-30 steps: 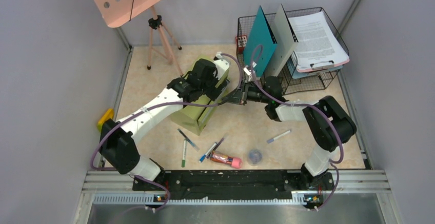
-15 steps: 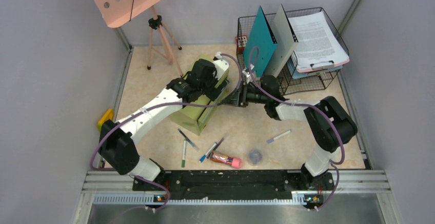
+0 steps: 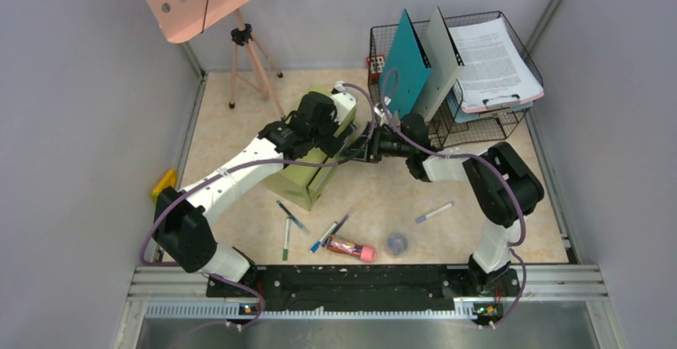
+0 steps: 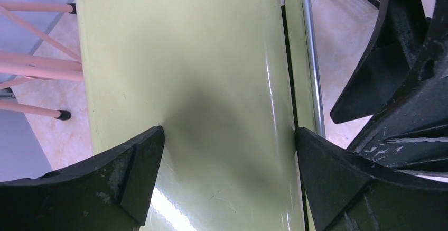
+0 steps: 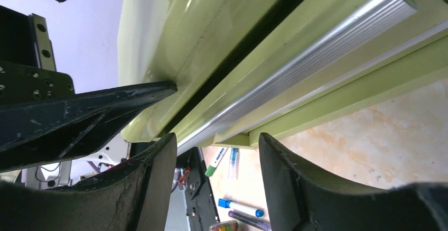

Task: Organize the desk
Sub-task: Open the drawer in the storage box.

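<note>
The desk (image 3: 375, 197) is a beige marbled top. An olive-green drawer box (image 3: 295, 180) stands on it left of centre. My left gripper (image 3: 323, 133) sits on the box's top, and in the left wrist view it (image 4: 230, 136) is open, its fingers spread wide across the smooth green top (image 4: 185, 56). From the right, my right gripper (image 3: 361, 151) reaches the box's front. In the right wrist view it (image 5: 216, 141) is open, with the lower end of the drawer's silver handle (image 5: 296, 67) just above the gap. The handle (image 4: 311, 56) also runs along the box's right edge.
Loose pens and markers (image 3: 327, 235) lie near the front with a pink-capped tube (image 3: 351, 247) and a dark round thing (image 3: 397, 243); one marker (image 3: 433, 212) lies further right. A wire rack (image 3: 447, 129) with folders and papers stands back right, a tripod (image 3: 247, 61) back left, a yellow object (image 3: 164, 183) at the left wall.
My right gripper has opened from shut and shifted left, closer to the drawer front. The left arm and the box have stayed put.
</note>
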You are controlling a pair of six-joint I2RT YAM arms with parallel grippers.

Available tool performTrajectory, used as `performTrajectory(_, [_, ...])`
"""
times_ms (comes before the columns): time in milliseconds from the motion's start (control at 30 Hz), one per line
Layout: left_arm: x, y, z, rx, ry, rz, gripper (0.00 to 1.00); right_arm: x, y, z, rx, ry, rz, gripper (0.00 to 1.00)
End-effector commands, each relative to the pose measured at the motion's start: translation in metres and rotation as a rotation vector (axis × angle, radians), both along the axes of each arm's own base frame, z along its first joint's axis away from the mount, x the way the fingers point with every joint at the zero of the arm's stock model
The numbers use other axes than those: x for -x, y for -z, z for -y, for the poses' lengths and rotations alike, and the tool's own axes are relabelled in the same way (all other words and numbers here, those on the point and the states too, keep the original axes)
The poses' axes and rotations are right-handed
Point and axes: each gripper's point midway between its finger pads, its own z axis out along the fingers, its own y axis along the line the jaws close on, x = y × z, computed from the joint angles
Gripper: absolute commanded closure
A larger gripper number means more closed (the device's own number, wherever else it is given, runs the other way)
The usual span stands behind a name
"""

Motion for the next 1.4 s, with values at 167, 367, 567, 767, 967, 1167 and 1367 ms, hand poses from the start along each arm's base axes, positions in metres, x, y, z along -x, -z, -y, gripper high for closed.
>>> performTrajectory(167, [-0.001,-0.009,-0.043,-0.094,-0.096,0.028,0.02,-0.016,-0.022,-0.012,-0.066,-0.003,0.067,0.44])
performTrajectory(367, [-0.002,-0.008,-0.044,-0.093,-0.096,0.025,0.02,-0.017,-0.021,-0.018,-0.073,-0.012,0.059,0.45])
performTrajectory(567, [-0.001,-0.008,-0.044,-0.092,-0.096,0.025,0.02,-0.018,-0.019,-0.021,-0.080,-0.020,0.049,0.50])
performTrajectory(767, [-0.001,-0.007,-0.044,-0.087,-0.096,0.022,0.02,-0.016,-0.019,-0.021,-0.099,-0.025,0.042,0.64])
performTrajectory(967, [-0.001,-0.005,-0.045,-0.090,-0.100,0.018,0.02,-0.014,-0.024,-0.022,-0.123,-0.034,0.034,0.79])
performTrajectory(1167, [0.001,-0.003,-0.054,-0.122,-0.117,0.020,0.02,-0.012,-0.031,-0.020,-0.137,-0.032,0.037,1.00])
performTrajectory(1367, [0.002,-0.004,-0.064,-0.139,-0.134,0.021,0.02,-0.008,-0.028,-0.017,-0.129,-0.028,0.035,1.00])
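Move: The upper drawer, standing slightly out of the green storage box, has its handle close to the right gripper: about 2 cm to the left, 1 cm ahead and 1 cm above. The lower drawer's handle is some 5 cm beneath that one, and the box's middle about 9 cm left and 2 cm ahead of the gripper. Loose pens lie 16 cm back, level sideways, 11 cm below. From the left gripper, the upper handle is roughly 6 cm right, 3 cm back and 3 cm below. Ease the half-open right gripper about 1.5 cm left and 1 cm forward against the drawer front. Then stay there and shut the fingers fully in front of the drawers, letting the tips dip some 5 degrees. Keep the wide-open left fingertips on the box's top and right edge, and at the very end carry them about 1.5 cm left. ##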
